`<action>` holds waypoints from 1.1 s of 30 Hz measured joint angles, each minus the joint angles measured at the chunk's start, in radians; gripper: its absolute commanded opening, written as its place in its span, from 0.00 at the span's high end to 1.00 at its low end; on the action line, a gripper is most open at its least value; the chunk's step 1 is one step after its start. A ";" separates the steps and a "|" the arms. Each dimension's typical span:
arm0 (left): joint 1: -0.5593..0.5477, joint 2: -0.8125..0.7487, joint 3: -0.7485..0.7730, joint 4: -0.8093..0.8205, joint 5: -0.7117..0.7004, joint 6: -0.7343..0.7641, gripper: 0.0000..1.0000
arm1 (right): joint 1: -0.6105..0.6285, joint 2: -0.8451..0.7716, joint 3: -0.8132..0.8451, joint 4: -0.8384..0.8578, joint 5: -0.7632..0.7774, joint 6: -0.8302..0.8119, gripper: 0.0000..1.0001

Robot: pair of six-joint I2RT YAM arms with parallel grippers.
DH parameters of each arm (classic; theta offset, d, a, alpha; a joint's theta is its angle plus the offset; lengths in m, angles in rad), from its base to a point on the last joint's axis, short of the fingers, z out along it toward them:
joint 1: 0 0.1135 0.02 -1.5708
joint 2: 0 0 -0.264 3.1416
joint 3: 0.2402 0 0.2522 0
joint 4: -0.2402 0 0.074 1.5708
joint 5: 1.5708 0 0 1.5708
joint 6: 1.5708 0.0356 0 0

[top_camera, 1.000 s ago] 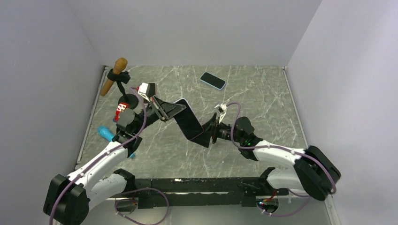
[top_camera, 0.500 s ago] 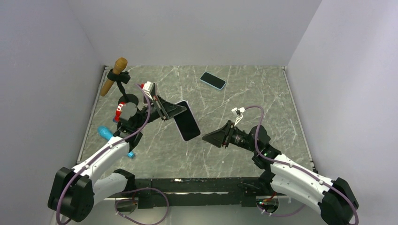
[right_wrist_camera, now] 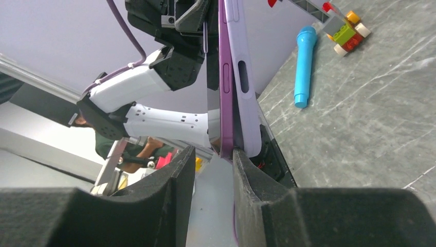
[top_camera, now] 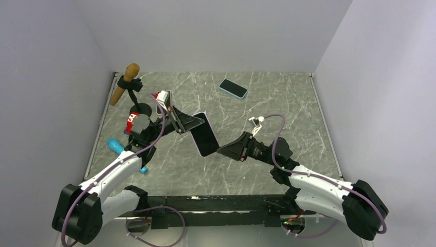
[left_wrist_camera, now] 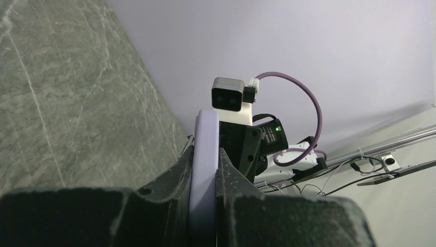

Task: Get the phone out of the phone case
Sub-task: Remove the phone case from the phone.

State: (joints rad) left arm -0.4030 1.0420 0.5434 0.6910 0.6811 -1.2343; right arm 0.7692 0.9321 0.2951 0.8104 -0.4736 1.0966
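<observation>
My left gripper (top_camera: 191,122) is shut on the lilac phone case (top_camera: 201,116) and holds it tilted above the table, with the phone's black screen (top_camera: 205,138) facing up. In the left wrist view the case's edge (left_wrist_camera: 204,154) is pinched between the jaws of that gripper (left_wrist_camera: 205,150). My right gripper (top_camera: 222,151) sits at the phone's lower corner, its jaws narrowly open. In the right wrist view the purple phone edge (right_wrist_camera: 225,82) and the lilac case wall (right_wrist_camera: 241,77) end just at the right fingertip (right_wrist_camera: 237,154). A gap remains towards the other finger of this gripper (right_wrist_camera: 213,150).
A second phone in a blue case (top_camera: 233,88) lies at the back. A wooden-handled tool (top_camera: 125,82) is held up in a stand at the back left. A blue toy microphone (top_camera: 115,146) lies by the left edge, next to a toy brick car (right_wrist_camera: 345,32). Grey walls enclose three sides.
The right gripper was wide around the phone's lower end, pulled back to the right, and has come back to the corner with its jaws narrowed. The left arm lowered the phone slightly.
</observation>
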 measured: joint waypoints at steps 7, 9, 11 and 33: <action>-0.023 -0.006 0.000 0.000 0.003 0.000 1.00 | 0.012 0.085 0.000 0.117 -0.006 0.040 0.65; -0.042 -0.003 0.000 0.001 0.001 0.001 1.00 | 0.014 0.118 0.003 0.153 -0.014 0.049 0.67; -0.063 0.005 0.000 0.000 0.000 0.008 1.00 | 0.018 0.163 0.012 0.193 -0.034 0.058 0.76; -0.098 -0.270 -0.208 0.021 -0.039 0.172 0.01 | 0.011 0.301 -0.013 0.511 -0.070 0.278 1.00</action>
State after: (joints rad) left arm -0.5011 0.7719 0.3359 0.7124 0.6422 -1.0618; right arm 0.7803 1.2327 0.2821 1.3212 -0.5438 1.3743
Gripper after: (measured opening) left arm 0.994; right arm 0.077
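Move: Just off the right fingertips sits the near right corner of the phone, whose middle is about 5 cm ahead of the right hand, 4 cm to its left and 2 cm higher; the phone case hugs its underside, its corner already peeled away, with its middle only about 1 cm lower than the phone's. The left gripper, pinching both at the far end, is some 10 cm ahead and 6 cm left of the right hand, 4 cm higher. From the left hand the phone's middle is about 5 cm back, 1 cm right and 2 cm lower. Bringing the phone back and to the right by a couple of centimetres, the left hand meets the right, which slides about 2.5 cm left over the phone's near right corner and pinches the bare phone, leaving the peeled case corner outside its fingers. Then the left fingers open wide, let go and back off roughly 4 cm more along the phone's left edge, while the right hand lifts about 2 cm, tilting its fingertips up. ##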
